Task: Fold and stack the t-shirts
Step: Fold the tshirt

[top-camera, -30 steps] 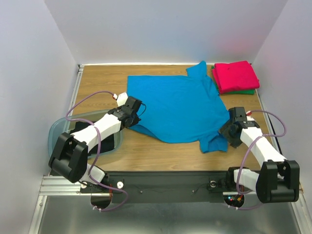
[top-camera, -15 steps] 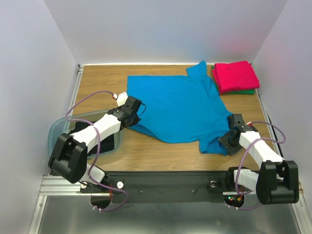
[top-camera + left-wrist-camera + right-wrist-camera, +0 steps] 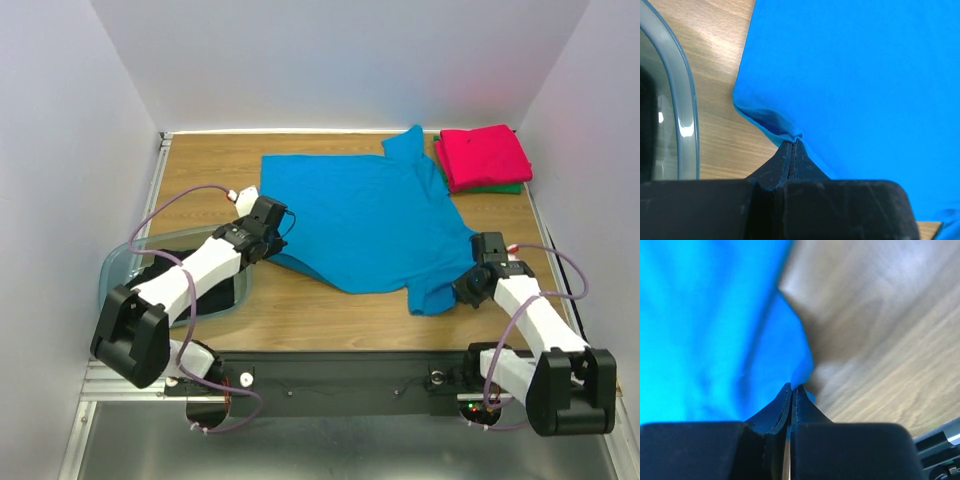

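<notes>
A bright blue t-shirt [image 3: 370, 215] lies spread flat across the middle of the wooden table. My left gripper [image 3: 268, 232] is shut on the blue shirt's near-left hem [image 3: 796, 136], where the cloth bunches at the fingertips. At the near-right corner, my right gripper [image 3: 467, 290] is shut on the blue cloth [image 3: 802, 371] at its edge. A folded red-pink t-shirt [image 3: 483, 155] rests on a folded green one [image 3: 508, 188] at the far right.
A translucent blue-grey plastic bin [image 3: 115, 270] hangs over the table's near-left edge, under my left arm, and its rim [image 3: 682, 100] shows in the left wrist view. White walls close in the table on three sides. Bare wood [image 3: 300, 310] lies in front of the shirt.
My right gripper came down onto the shirt's near-right corner and closed on it. The left arm shifted slightly, still gripping the hem.
</notes>
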You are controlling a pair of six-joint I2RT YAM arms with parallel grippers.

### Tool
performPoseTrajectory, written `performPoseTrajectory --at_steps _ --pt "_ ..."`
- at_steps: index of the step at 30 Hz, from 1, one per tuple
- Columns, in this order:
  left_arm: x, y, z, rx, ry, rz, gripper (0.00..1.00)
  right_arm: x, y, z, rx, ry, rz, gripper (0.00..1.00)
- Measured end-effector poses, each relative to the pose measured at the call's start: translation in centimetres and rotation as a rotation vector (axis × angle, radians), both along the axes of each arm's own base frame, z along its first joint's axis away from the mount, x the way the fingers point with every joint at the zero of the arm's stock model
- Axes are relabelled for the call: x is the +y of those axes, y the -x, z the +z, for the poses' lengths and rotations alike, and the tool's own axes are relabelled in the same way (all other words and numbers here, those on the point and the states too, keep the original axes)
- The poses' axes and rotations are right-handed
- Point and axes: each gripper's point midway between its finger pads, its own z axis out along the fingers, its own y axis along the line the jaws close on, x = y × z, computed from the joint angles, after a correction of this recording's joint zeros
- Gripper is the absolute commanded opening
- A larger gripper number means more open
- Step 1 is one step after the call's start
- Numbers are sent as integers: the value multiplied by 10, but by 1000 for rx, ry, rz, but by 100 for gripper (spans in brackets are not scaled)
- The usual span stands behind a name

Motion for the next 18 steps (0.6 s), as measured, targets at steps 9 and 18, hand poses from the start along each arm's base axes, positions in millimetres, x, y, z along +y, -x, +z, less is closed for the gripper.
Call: performPoseTrajectory --at_steps 9,18 --pt "2 0 81 -173 76 -22 0 -12 -83 177 -518 110 76 0" --pt "8 19 312 -668 303 -102 0 -22 -84 393 -1000 223 80 0"
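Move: Both grippers already pinch the near edge of the blue t-shirt, the right one just off the table, the left several centimetres up. The shirt's middle lies some 12 cm ahead and 24 cm right of the left hand, about 8 below. From the right hand it is roughly 23 cm ahead, 24 left, at about its height. The bin's middle is about 24 cm left and 3 back of the left hand; the folded pink shirt sits some 40 cm ahead and 9 right of the right hand. Upward and gathering speed, both arms hoist the blue t-shirt off the table by its near edge, the right rising nearly 40 cm while swinging out over the table by about 9, the left rising just over 30 and easing back slightly at the end. Both wrists tip the fingers up, the right more steeply, and both grippers keep their pinch. ##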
